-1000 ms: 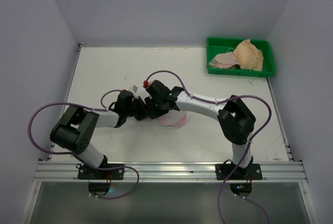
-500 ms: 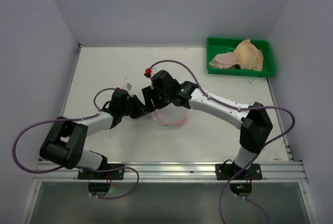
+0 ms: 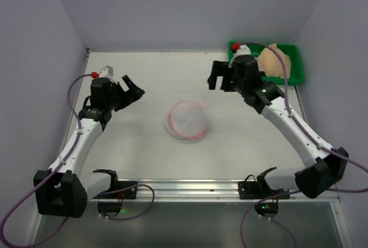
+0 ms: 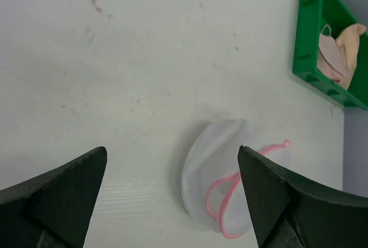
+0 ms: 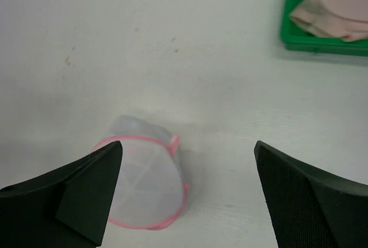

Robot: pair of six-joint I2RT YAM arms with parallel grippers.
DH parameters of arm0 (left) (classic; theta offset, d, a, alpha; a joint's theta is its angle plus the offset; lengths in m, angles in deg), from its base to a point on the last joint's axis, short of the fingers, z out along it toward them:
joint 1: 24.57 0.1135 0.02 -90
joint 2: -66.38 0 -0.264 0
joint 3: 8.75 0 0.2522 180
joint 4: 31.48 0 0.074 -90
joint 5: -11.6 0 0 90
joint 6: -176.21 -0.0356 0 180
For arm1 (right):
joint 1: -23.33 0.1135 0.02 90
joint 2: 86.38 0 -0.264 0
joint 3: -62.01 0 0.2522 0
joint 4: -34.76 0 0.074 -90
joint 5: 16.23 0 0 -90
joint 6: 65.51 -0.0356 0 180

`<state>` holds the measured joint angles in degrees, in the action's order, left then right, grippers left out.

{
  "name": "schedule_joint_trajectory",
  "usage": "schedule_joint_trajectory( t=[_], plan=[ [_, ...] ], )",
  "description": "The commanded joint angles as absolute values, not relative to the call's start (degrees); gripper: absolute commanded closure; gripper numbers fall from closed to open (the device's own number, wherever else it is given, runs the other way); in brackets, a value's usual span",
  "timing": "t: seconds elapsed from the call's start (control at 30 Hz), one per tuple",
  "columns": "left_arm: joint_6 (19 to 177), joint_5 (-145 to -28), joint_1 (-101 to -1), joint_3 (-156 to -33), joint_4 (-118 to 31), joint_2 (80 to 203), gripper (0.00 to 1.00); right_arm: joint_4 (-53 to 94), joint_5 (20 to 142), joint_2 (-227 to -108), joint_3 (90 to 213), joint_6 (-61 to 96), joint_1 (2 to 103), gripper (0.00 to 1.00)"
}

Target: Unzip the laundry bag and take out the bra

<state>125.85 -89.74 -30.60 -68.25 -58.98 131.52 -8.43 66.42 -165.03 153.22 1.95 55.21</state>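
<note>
The laundry bag point(image 3: 187, 119), a round white mesh pouch with pink zipper trim, lies alone mid-table, also in the left wrist view point(image 4: 230, 179) and the right wrist view point(image 5: 146, 187). Nothing coloured shows through its mesh. A beige and pale-pink bra point(image 3: 275, 59) lies in the green tray point(image 3: 296, 69), its pink cup in the right wrist view point(image 5: 339, 15). My left gripper point(image 3: 131, 90) hovers open, well left of the bag point(image 4: 171, 149). My right gripper point(image 3: 220, 78) hangs open up and right of the bag point(image 5: 188, 143), nothing in it.
The green tray point(image 4: 313, 41) sits at the table's far right corner, and my right wrist overlaps its left end in the top view. White walls close in the table on the left, back and right. A metal rail runs along the near edge.
Both arms have pulled away from the bag, the left to the far left and the right toward the tray. Both grippers have opened wide, and the bag lies free.
</note>
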Motion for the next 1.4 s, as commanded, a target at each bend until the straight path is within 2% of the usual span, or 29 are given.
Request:
schedule_joint_trajectory(
  t=[0.0,0.17,0.27,0.53,0.83,1.37],
  plan=[
    [117.07,-85.18,-26.08,-75.49,-69.73,125.89,0.0,-8.35,58.67,-153.72,148.38,1.9,48.67,0.01],
    [109.68,-77.97,-24.75,-86.92,-77.22,119.66,0.0,-9.23,44.53,-135.91,141.7,4.89,47.24,0.01],
    [108.18,-75.15,-24.75,-91.94,-81.44,116.06,0.0,-10.37,43.1,-126.15,140.2,6.91,47.15,0.01],
    [105.37,-71.64,-28.52,-100.37,-89.09,110.59,0.0,-16.79,42.92,-109.43,138.53,9.02,47.24,0.01],
    [103.17,-60.31,-33.45,-103.81,-91.56,101.98,0.0,-15.48,45.3,-99.83,135.8,11.75,47.24,0.01],
    [104.4,-58.72,-34.77,-96.43,-86.64,97.76,0.0,-14.16,48.37,-96.83,135.01,13.42,47.24,0.01]
  ],
)
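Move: The emptied laundry bag lies flat on the table some 23 cm to the right of the left hand, 4 cm nearer the base and 15 cm below. From the right hand, the same bag is about 9 cm to the left, 6 cm back and 25 cm down. The green basket stands about 22 cm ahead of the right hand, 28 cm to its right and 22 cm below; the bra in it is some 4 cm right of the basket's middle. The laundry bag is left lying, touched by neither hand, as both open grippers draw away from it to their own sides. The right swings right, then also back and up, about 23 cm right and as much back, its fingers tipping up some 40 degrees and turning clockwise. The left climbs about 25 cm while shifting left, then pulls back, its fingers tipping up too. ##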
